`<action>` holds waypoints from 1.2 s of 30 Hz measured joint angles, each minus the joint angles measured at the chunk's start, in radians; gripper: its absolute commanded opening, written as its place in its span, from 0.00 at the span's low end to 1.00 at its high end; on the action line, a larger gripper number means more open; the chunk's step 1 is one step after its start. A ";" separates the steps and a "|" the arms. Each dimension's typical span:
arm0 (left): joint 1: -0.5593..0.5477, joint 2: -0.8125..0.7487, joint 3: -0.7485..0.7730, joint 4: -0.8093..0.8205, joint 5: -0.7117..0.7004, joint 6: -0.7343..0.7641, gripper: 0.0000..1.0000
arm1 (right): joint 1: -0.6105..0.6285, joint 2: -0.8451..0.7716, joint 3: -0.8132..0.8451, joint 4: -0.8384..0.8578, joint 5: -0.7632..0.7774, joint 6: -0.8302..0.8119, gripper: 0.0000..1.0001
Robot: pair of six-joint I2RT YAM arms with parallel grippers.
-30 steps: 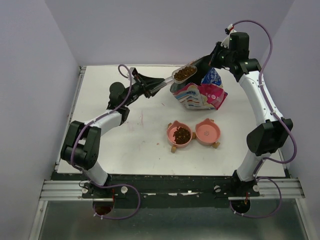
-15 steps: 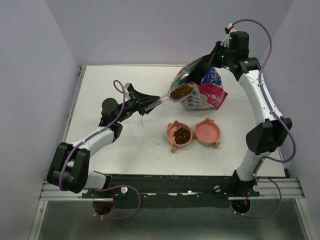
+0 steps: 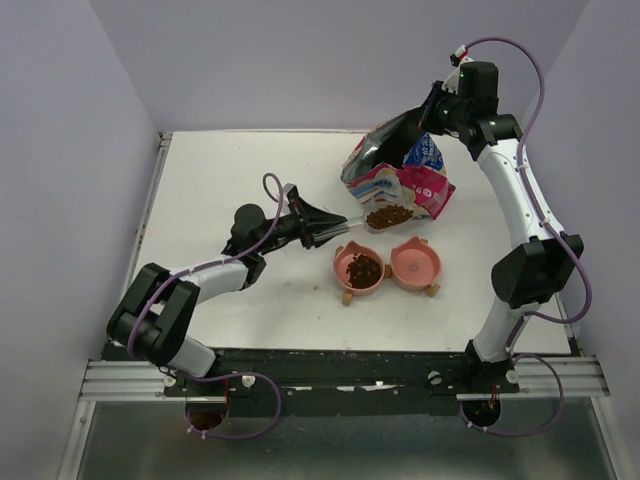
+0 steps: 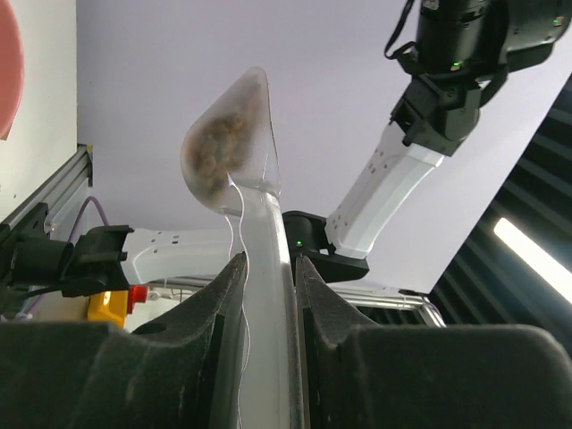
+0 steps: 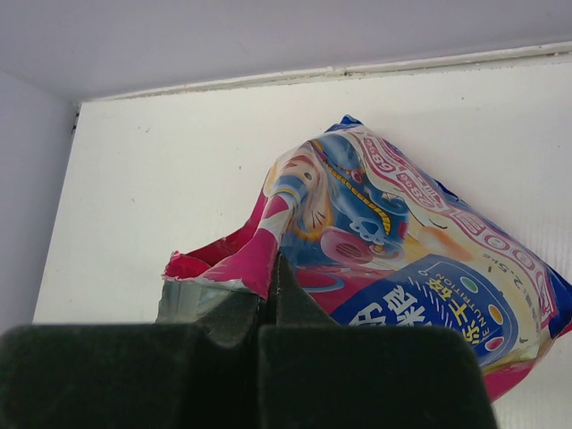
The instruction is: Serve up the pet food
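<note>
My left gripper (image 3: 335, 230) is shut on the handle of a clear plastic scoop (image 3: 385, 216), which is full of brown pet food (image 3: 390, 214) and hovers just behind the twin pink bowls (image 3: 425, 285). The left bowl holds a heap of kibble (image 3: 364, 268); the right bowl (image 3: 415, 262) holds none. In the left wrist view the scoop (image 4: 234, 143) rises between my fingers (image 4: 214, 304). My right gripper (image 3: 412, 128) is shut on the torn top edge of the printed food bag (image 3: 410, 185), holding it up; in the right wrist view it (image 5: 273, 279) pinches the bag (image 5: 393, 241).
The white tabletop (image 3: 230, 170) is bounded by purple walls at the back and sides. A metal rail (image 3: 340, 375) runs along the near edge by the arm bases. A few stray crumbs lie near the left bowl.
My left gripper has carried the full scoop away from the bag mouth, back toward my base, down to just behind the bowls. My right gripper still holds the bag.
</note>
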 measured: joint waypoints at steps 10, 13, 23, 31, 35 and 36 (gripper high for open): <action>-0.077 0.151 0.021 0.073 0.004 -0.002 0.00 | 0.000 0.000 0.000 0.000 0.001 0.000 0.00; -0.085 0.176 0.021 0.083 0.018 0.003 0.00 | 0.000 0.000 0.000 0.000 0.001 0.000 0.00; -0.101 0.239 0.023 0.068 0.058 0.066 0.00 | 0.000 0.000 0.000 0.000 0.002 -0.001 0.00; -0.125 0.271 0.060 -0.058 0.067 0.151 0.00 | 0.000 0.000 0.000 0.000 0.003 -0.002 0.00; -0.135 0.273 0.120 -0.185 0.073 0.217 0.00 | 0.000 -0.002 -0.003 0.001 0.003 -0.002 0.00; -0.136 0.273 0.137 -0.220 0.074 0.232 0.00 | 0.000 -0.002 -0.005 0.001 0.003 -0.003 0.00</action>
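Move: My left hand already holds the loaded scoop, its head out to the right. The empty right bowl is some 23 cm to this hand's right, about level fore and aft and roughly 21 cm below. The left bowl, already served, is about 9 cm right and 2 cm back; the food bag stands some 19 cm right and 18 cm ahead. From my right hand, the right bowl lies about 24 cm back, 5 cm left and 26 cm below. I bring my left hand down about 10 cm and some 6 cm to the right, passing the scoop over towards the right bowl and swinging it roughly 10 degrees clockwise. Late in the descent I tip the scoop's head down by about 10 degrees, fingers keeping their grip on the handle. My right hand stays still, still pinching the bag's rim. ##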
